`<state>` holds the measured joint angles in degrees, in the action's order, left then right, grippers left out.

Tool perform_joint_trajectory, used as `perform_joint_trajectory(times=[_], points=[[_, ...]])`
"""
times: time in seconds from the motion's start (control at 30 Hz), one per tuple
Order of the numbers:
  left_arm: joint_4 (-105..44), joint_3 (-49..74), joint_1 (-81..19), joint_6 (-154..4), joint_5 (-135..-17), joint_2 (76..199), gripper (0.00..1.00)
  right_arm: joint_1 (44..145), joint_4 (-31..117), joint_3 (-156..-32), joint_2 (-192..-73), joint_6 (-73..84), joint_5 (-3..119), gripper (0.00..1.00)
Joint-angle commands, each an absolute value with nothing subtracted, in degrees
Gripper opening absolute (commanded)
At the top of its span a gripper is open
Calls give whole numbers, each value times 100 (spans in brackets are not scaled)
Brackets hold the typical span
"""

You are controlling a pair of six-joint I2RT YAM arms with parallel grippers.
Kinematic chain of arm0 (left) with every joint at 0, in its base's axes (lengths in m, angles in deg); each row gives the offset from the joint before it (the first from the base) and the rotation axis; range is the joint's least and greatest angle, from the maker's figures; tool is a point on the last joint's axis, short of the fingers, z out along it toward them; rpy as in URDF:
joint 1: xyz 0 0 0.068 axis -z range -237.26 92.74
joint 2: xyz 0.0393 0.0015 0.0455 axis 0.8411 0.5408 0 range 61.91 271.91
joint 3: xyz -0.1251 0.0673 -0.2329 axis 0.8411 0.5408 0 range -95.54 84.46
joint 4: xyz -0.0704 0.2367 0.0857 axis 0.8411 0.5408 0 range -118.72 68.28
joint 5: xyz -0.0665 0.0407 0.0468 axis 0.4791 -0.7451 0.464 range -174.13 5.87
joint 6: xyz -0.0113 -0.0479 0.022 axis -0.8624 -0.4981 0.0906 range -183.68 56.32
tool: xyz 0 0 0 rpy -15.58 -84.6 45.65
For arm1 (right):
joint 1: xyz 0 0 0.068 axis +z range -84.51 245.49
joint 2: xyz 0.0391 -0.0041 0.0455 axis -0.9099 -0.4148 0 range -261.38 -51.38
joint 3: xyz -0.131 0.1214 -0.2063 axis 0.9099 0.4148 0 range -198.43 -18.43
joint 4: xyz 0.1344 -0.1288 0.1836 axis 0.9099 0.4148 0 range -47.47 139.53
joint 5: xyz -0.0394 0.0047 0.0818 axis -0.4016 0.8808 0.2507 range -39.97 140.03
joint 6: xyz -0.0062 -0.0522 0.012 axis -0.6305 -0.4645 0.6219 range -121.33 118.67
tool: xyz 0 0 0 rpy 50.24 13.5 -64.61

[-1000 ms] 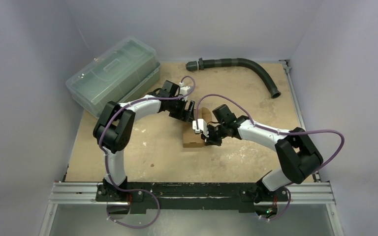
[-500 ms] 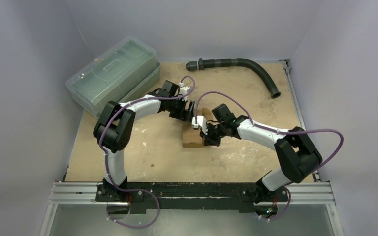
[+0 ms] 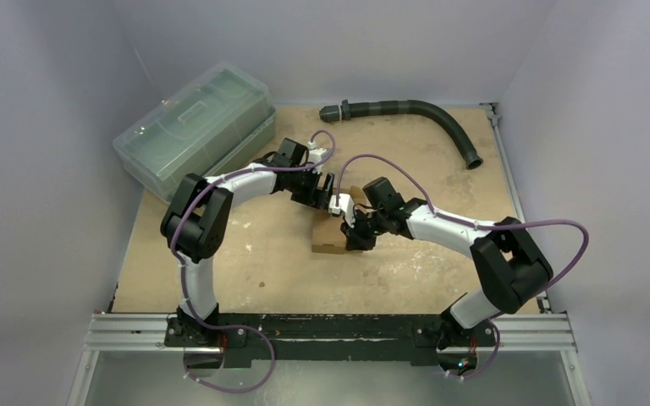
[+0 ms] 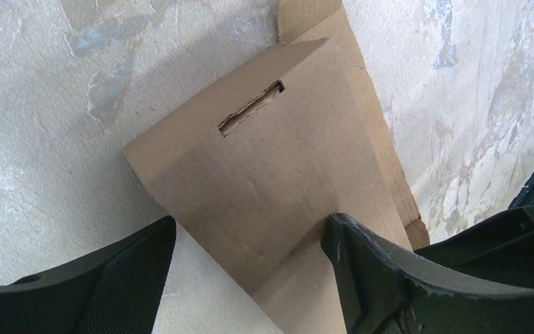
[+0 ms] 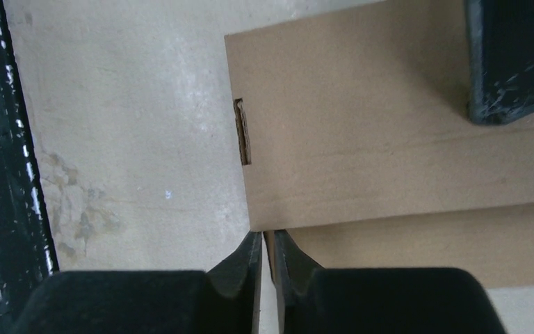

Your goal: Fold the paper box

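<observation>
The paper box (image 3: 330,239) is a brown cardboard piece lying mid-table, partly folded, with one slotted panel (image 4: 250,132) raised. My left gripper (image 3: 325,194) is open at its far end, straddling the raised panel (image 4: 250,224). Its right finger (image 4: 361,264) touches the fold and its left finger stands off the card. My right gripper (image 3: 353,234) is at the box's near right side. In the right wrist view its jaws (image 5: 265,236) are almost together on a thin flap edge at the box's corner (image 5: 389,125), with a sliver of gap showing.
A clear greenish lidded plastic bin (image 3: 195,127) stands at the back left. A dark corrugated hose (image 3: 423,114) curves along the back right. The metal rail (image 3: 330,331) with both arm bases runs along the near edge. White walls close in on three sides.
My right gripper has shifted slightly left and away along the box, and its jaws have eased a sliver apart. The left arm has not moved.
</observation>
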<state>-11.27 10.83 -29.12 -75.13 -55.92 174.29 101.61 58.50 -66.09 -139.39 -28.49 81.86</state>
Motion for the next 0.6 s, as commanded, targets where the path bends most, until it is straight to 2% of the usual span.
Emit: perform_joint_trajectory(times=[0.0, 0.37, 0.57], points=[[-649, 1248, -2860, -7250, -6084, 17759, 78, 10172, 5337, -6962, -13772, -2938, 8556, 17], [-631, 1247, -2861, -7221, -6090, 17747, 78, 9857, 6290, -7018, -13428, -4100, 8649, 50], [-631, 1245, -2861, -7221, -6078, 17743, 78, 9858, 6888, -7067, -13654, -4780, 8568, 54]])
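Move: At the box's near right corner, the right hand's almost closed fingertips have the lid corner about 1 cm back and 1 cm left, roughly at their height. The lid's middle lies some 6 cm ahead and 5 cm left of this hand, the near end's slot 1 cm back and 5 cm left, the far end flap about 13 cm ahead and 2 cm right. From the left hand, that lid corner is about 14 cm back and 7 cm right. Spreading its fingers from almost closed to about half open, the right hand backs off from the near right corner of the lid: up some 3 cm and a little forward, then drawing about 1.5 cm to the right at the end. Its wrist rolls about 10 degrees around the fingers' own line. The left hand stays put, open, one finger still resting on the far part of the lid. ##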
